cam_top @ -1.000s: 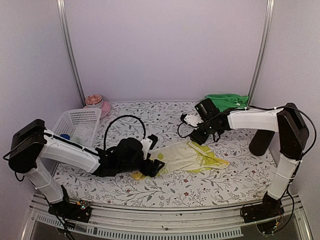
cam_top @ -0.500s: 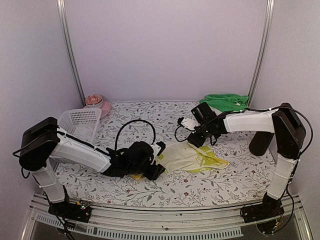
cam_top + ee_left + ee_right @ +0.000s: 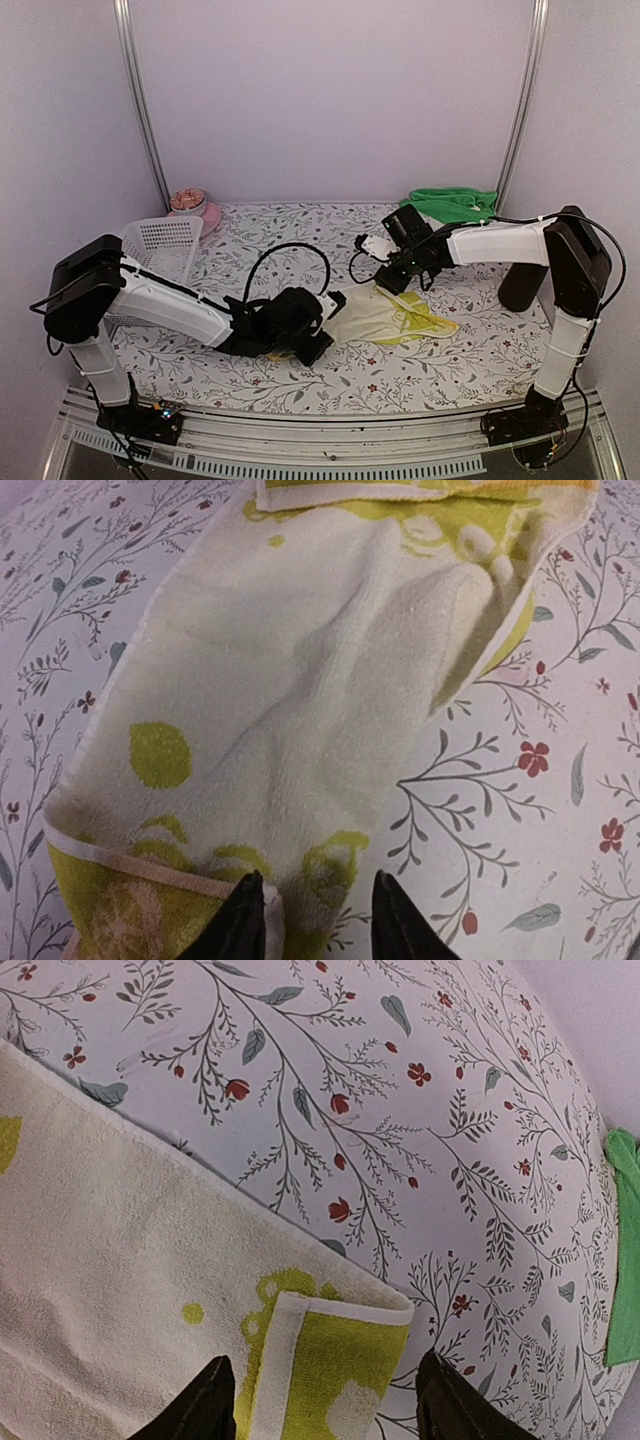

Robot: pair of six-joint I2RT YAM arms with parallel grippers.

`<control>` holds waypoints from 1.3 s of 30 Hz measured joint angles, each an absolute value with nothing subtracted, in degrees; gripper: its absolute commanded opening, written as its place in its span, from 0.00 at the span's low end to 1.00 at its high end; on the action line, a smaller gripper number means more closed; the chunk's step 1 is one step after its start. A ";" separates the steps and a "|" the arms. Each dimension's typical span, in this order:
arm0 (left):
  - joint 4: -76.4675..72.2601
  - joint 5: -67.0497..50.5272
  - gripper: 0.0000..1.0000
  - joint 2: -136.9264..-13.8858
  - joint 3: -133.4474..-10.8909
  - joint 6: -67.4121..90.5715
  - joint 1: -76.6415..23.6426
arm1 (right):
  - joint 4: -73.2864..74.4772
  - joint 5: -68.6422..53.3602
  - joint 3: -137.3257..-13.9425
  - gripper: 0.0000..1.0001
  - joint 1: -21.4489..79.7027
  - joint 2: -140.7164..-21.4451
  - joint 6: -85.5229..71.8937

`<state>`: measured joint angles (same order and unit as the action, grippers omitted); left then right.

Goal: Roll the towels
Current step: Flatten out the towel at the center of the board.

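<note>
The yellow-lime towel point(image 3: 385, 313) lies flat mid-table, pale side up, with its far corner folded over point(image 3: 350, 1360). My left gripper point(image 3: 322, 338) is low at the towel's near-left end. In the left wrist view its fingers point(image 3: 240, 925) straddle the end's right corner point(image 3: 330, 865), still a gap apart point(image 3: 318, 925). My right gripper point(image 3: 388, 282) hovers open over the folded far corner, its fingers wide on either side point(image 3: 325, 1410). The plain green towel point(image 3: 455, 205) lies bunched at the back right and also shows in the right wrist view point(image 3: 625, 1260).
A white mesh basket point(image 3: 160, 245) stands at the left, behind the left arm. A pink bowl point(image 3: 192, 208) sits at the back left corner. A black cylinder point(image 3: 522, 285) stands by the right arm. Floral tablecloth point(image 3: 300, 235) surrounds the towel.
My left arm has slid right along the towel's near-left end and its jaws have narrowed around the corner. The right gripper has barely moved, jaws almost unchanged.
</note>
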<state>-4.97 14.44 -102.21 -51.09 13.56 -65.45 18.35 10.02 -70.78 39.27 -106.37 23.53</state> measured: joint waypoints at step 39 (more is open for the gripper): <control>0.75 18.48 0.06 -103.98 -51.57 17.65 -64.95 | 18.24 9.28 -70.41 0.61 39.27 -106.37 23.29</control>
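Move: The left hand hovers just over the towel's left end, its fingers half open. The near corner of the folded-over flap there, where the white band ends, lies about 3 cm to the left, 1 cm ahead and 3 cm below. The towel's middle is some 10 cm right and 7 cm ahead; the right-end flap is about 20 cm right and 11 cm ahead. From the right hand, the left flap's near corner is some 17 cm left, 15 cm back and 6 cm down. The left hand eases down and to its left by roughly 2.5 cm each way, bringing its half-open fingers down onto the near corner of the flap at the towel's left end, the sideways part slowing once it is low. The wrist turns only slightly, under 10 degrees, while the fingers narrow a little and then draw nearly shut at the end, pinching the flap's edge by the end of the white band. ##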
